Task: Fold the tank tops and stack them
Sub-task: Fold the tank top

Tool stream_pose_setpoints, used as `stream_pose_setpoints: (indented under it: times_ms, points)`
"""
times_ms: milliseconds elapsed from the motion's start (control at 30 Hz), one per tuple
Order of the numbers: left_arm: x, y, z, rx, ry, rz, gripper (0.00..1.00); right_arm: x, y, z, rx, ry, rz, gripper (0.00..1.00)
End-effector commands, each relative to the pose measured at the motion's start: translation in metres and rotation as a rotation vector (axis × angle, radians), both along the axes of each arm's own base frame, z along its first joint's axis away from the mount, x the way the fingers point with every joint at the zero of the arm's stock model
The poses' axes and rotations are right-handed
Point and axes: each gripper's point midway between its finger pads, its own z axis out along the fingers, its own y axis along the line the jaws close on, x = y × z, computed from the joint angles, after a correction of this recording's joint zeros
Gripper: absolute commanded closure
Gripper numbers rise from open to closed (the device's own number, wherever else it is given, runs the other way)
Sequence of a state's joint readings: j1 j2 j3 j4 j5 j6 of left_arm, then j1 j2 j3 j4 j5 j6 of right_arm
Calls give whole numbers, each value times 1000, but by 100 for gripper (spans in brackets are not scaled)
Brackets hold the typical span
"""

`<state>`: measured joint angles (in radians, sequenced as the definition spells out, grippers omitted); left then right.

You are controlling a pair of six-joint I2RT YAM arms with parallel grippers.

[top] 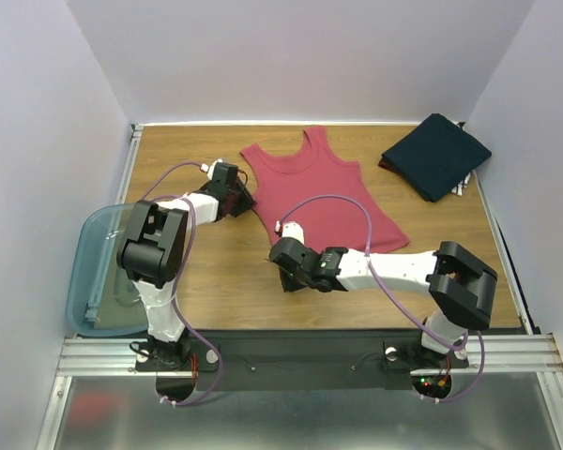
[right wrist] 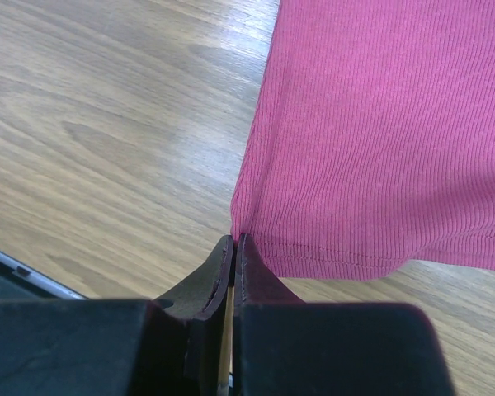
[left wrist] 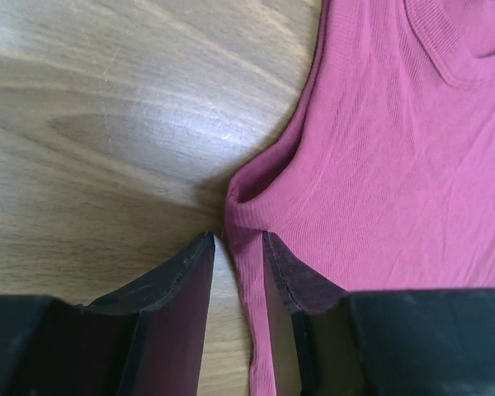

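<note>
The red tank top point(top: 324, 192) lies spread flat on the wooden table point(top: 216, 272), straps toward the back. In the left wrist view its side edge point(left wrist: 256, 272) below the armhole runs between the fingers of my left gripper point(left wrist: 238, 239), which stands open astride it on the top's left side point(top: 247, 199). My right gripper point(right wrist: 235, 239) is shut on the top's lower-left hem corner point(right wrist: 256, 223), near the middle of the table point(top: 283, 255). The navy tank top point(top: 436, 155) lies folded at the back right, away from both grippers.
A translucent teal bin point(top: 98, 272) sits off the table's left edge beside the left arm's base. White walls close in the table on three sides. Something small and light-coloured pokes out from under the navy top point(top: 463, 185).
</note>
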<state>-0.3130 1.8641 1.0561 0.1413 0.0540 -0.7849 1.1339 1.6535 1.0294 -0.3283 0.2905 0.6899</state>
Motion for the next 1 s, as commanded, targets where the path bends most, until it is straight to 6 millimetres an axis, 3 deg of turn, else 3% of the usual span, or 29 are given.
stream_pose_setpoints:
  times_ms: [0,67,167,233,267,500,700,800,967]
  points:
    - [3,9,-10,69,23,39,59,-6,9,16,75,-7,15,100]
    - [6,14,-10,98,25,60,62,-7,9,19,82,-8,17,100]
    - [9,24,-5,144,22,97,77,-10,12,22,98,3,30,100]
    - [11,30,0,170,14,115,89,-14,17,26,119,23,51,100]
    - [17,35,6,191,0,138,100,-15,20,26,123,33,60,100]
    - [20,65,31,336,-14,227,100,-30,46,26,188,125,129,100]
    - [22,91,46,423,-20,280,100,-44,85,42,316,200,217,100]
    - [27,96,56,382,-31,269,100,-46,100,50,353,215,240,99]
    - [39,90,71,356,-46,221,100,-37,106,58,372,194,211,100]
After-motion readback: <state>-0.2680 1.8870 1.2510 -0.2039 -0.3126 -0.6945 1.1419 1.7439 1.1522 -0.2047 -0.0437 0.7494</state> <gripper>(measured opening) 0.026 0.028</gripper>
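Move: The tank top's left side edge at the armpit lies at the open left fingertips, about 1 cm ahead and 1 cm below; the near shoulder strap is 13 cm farther out, and the neckline 9 cm ahead and 8 cm right. The right hand already holds the near hem corner. Bare table for it lies 8 cm left and 3 cm back, the armpit edge some 23 cm ahead and 8 cm left, the far hem corner 12 cm ahead and 28 cm right. The armpit edge is pinched as the left fingers shut on it, then drawn about 9 cm left, nearly level, the hand rolling its left side up and turning counter-clockwise. The hem corner, still gripped by the right hand, goes along about 8 cm left, a little back and up off the table towards the bin side, with a similar wrist turn of some 20 degrees. ##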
